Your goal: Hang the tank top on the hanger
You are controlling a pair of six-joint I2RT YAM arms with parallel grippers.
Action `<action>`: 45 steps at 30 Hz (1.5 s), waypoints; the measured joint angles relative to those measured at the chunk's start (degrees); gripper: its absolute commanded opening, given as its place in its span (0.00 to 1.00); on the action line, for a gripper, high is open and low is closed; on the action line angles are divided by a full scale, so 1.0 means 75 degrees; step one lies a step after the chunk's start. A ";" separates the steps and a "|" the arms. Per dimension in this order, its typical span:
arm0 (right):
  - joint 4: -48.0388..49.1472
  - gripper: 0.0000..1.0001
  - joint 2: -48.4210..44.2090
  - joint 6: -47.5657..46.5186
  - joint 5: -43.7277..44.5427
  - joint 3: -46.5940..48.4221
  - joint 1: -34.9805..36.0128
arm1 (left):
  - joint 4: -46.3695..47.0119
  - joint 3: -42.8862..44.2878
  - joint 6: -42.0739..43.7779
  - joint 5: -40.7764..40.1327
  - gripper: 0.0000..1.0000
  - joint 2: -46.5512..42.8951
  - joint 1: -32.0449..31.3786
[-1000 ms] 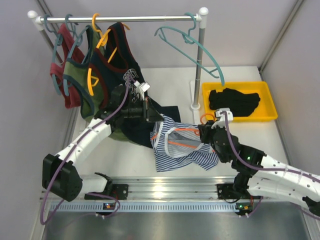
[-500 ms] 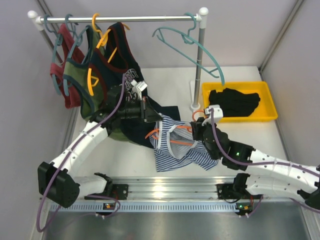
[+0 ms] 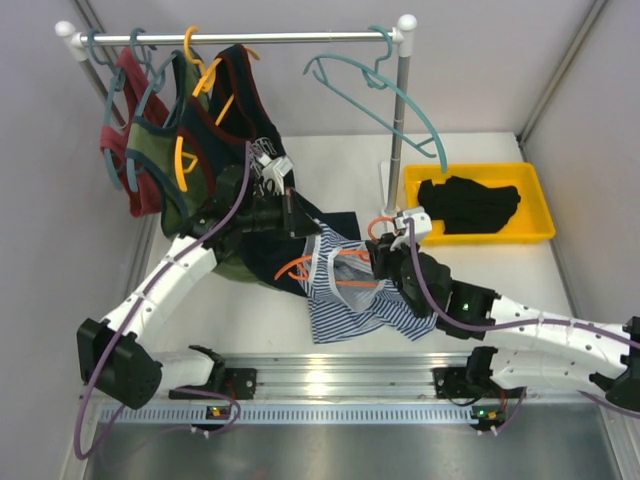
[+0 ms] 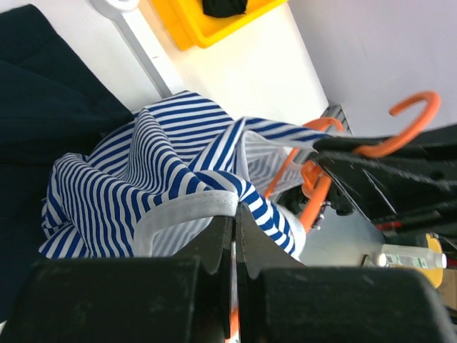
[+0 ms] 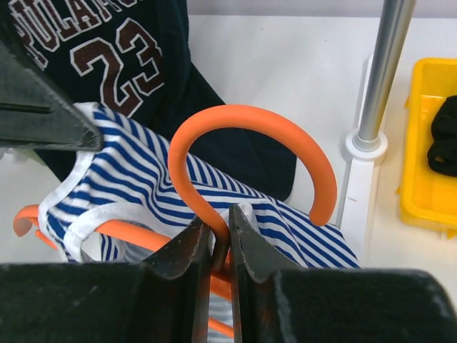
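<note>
The striped tank top [image 3: 365, 300] hangs bunched between my two grippers above the table. It also shows in the left wrist view [image 4: 128, 186] and in the right wrist view [image 5: 128, 171]. My left gripper [image 3: 300, 222] is shut on its pale grey trim [image 4: 187, 213], holding the left edge up. My right gripper [image 3: 385, 258] is shut on the neck of the orange hanger [image 5: 246, 136], just below its hook. One hanger arm [image 3: 300, 266] pokes out through the top on the left. The hanger also shows in the left wrist view [image 4: 400, 132].
A rail [image 3: 240, 38] at the back carries several tops on hangers, among them a navy printed top [image 3: 240, 110], and a bare teal hanger [image 3: 400, 105]. A yellow tray [image 3: 535, 225] with a black garment [image 3: 468, 205] sits back right. The rail's post [image 3: 400, 130] stands close behind my right gripper.
My right gripper has carried the hanger leftward and back, deeper into the tank top. The hanger's left arm now sticks out on the left. My left gripper has stayed nearly still.
</note>
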 measured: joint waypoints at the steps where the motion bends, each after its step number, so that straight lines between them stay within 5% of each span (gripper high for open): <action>1: 0.0047 0.00 -0.0006 -0.0038 0.0000 0.0000 0.0055 | -0.0050 0.0067 0.0038 -0.0070 0.00 0.0064 0.0000; 5: 0.0096 0.00 -0.0076 -0.0233 0.0006 0.0026 0.0248 | -0.0318 0.0431 0.0187 -0.0323 0.07 0.0245 -0.0006; 11: -0.0122 0.00 -0.0114 -0.0516 0.0108 0.0831 0.0303 | -0.0583 0.1355 0.0609 -0.0306 0.36 0.0312 -0.0006; 12: -0.0119 0.00 -0.0122 -0.0560 0.0122 0.0965 0.0303 | -0.0609 0.1492 0.0679 -0.0294 0.45 0.0312 -0.0006; 13: -0.0119 0.00 -0.0140 -0.0609 0.0131 0.1067 0.0303 | -0.0624 0.1606 0.0790 -0.0268 0.65 0.0312 -0.0006; 14: -0.0122 0.00 -0.0157 -0.0629 0.0137 0.1128 0.0303 | -0.0664 0.1714 0.0880 -0.0230 0.71 0.0312 -0.0006; 27: -0.0577 0.00 -0.0425 -0.0769 0.0000 0.1323 0.0306 | -0.1483 0.2669 0.2602 0.0108 0.74 -0.0114 -0.0006; 38: -0.1043 0.00 -0.0627 -0.0775 -0.0405 0.1425 0.0312 | -0.1760 0.1935 0.3666 0.1644 0.77 -0.0947 -0.0012; 45: -0.1212 0.00 -0.0705 -0.0772 -0.0510 0.1524 0.0312 | -0.1784 0.1629 0.3963 0.1693 0.78 -0.0868 -0.0312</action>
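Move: The left fingers still pinch the striped tank top's strap. The orange hanger's left end, already poking out through it, lies about 5 cm back, 6 cm to this hand's left and 6 cm below. The hanger's neck is roughly 10 cm right and 4 cm back. From the right hand, which grips that neck, the hanger's left end is some 16 cm left, 1 cm back and 4 cm lower. Open the left gripper wide to let go of the strap while raising it some 11 cm, then draw it back about 8 cm and sink slightly, rolling the wrist some 30 degrees and swinging the fingers clockwise, so the open jaws come over the hanger's left shoulder. Meanwhile, keep the right grip on the hanger's neck and lift about 8 cm, easing back slightly. ##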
